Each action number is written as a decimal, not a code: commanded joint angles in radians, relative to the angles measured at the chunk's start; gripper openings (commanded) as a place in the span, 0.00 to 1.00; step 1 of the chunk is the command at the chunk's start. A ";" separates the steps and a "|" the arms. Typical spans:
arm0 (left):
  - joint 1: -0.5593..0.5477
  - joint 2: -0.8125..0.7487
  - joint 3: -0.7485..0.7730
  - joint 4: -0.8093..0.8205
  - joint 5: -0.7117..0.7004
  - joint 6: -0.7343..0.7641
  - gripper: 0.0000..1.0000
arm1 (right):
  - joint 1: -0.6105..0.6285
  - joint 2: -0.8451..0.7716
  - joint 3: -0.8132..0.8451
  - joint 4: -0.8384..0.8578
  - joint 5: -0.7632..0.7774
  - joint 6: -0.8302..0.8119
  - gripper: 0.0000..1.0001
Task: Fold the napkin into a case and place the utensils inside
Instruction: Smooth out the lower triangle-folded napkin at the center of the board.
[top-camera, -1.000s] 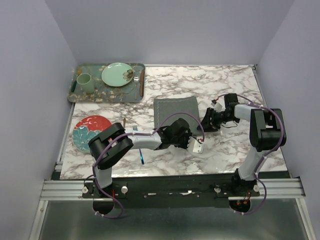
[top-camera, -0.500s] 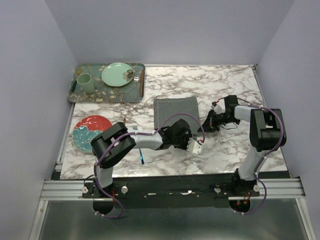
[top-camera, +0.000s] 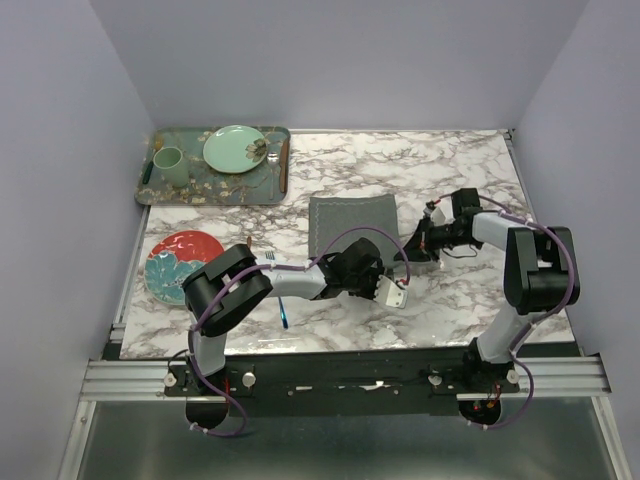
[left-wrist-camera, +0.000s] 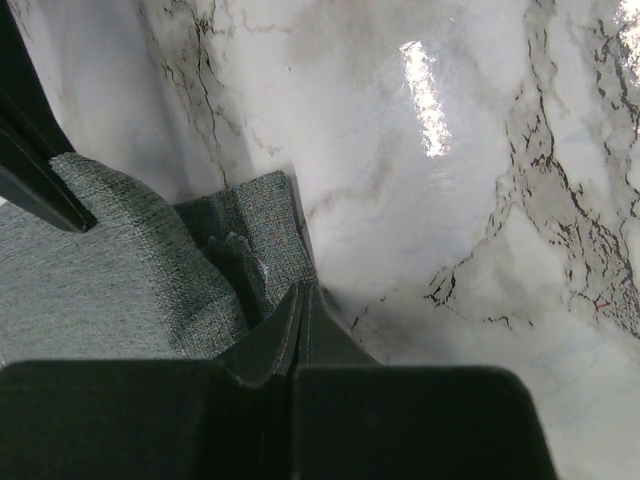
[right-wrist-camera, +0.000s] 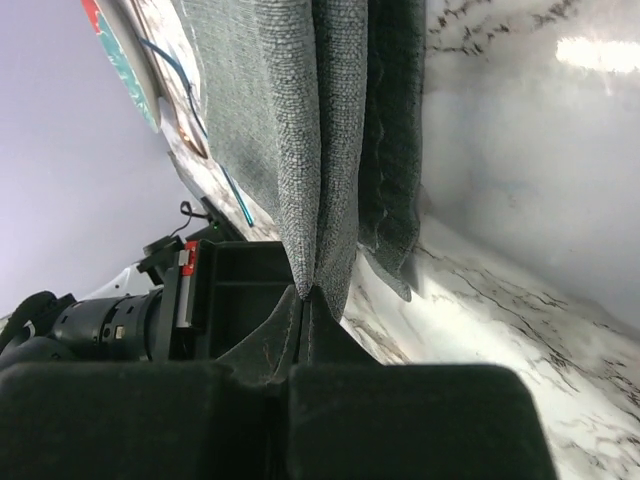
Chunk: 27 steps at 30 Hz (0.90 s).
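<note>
The dark grey napkin (top-camera: 345, 222) lies mid-table, its near part lifted and doubled between both grippers. My left gripper (top-camera: 370, 266) is shut on the napkin's near corner; the wrist view shows the cloth (left-wrist-camera: 130, 260) bunched at the closed fingertips (left-wrist-camera: 300, 300). My right gripper (top-camera: 413, 247) is shut on the napkin's right edge, where two layers of cloth (right-wrist-camera: 320, 150) run into the closed tips (right-wrist-camera: 308, 296). A blue fork (top-camera: 284, 314) lies on the marble near the front edge, left of the napkin, and shows as a thin blue line (right-wrist-camera: 236, 195) in the right wrist view.
A red and teal plate (top-camera: 183, 262) sits at the left. At the back left, a patterned green tray (top-camera: 160, 192) holds a green cup (top-camera: 169, 166), a green plate (top-camera: 236, 148) and a brown-handled utensil (top-camera: 285, 166). Lilac walls enclose three sides.
My right gripper has shut on the napkin's edge. The left gripper has kept its hold on the corner and barely moved.
</note>
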 joint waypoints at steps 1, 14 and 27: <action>-0.005 0.027 0.014 -0.036 -0.015 -0.013 0.02 | -0.001 0.007 -0.042 -0.040 -0.004 0.015 0.01; -0.005 -0.188 0.026 -0.166 0.129 -0.156 0.24 | -0.001 0.140 0.014 -0.059 0.119 -0.072 0.01; 0.334 -0.156 0.138 -0.436 0.172 -0.547 0.33 | 0.000 0.088 -0.020 -0.163 0.143 -0.256 0.01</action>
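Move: Under the left fingertips, shut on the lower layer's near edge, lies the napkin's near right corner, about 2 cm to their right; the napkin's middle is some 8 cm ahead and 7 cm left. The fork lies 25 cm left and 3 cm back. From the right hand, holding a lifted part of the napkin's right side, that near corner is about 4 cm back and 6 cm down, and the napkin's middle 3 cm ahead, 12 cm left, 6 cm down. Keeping its pinch, the right hand lowers the raised cloth about 5 cm and draws it some 3 cm back towards the near right corner, down to table level. The left hand first stays put, then opens partway, comes free of the near edge and rises about 10 cm, easing back a little before swinging forward and left over the napkin. ##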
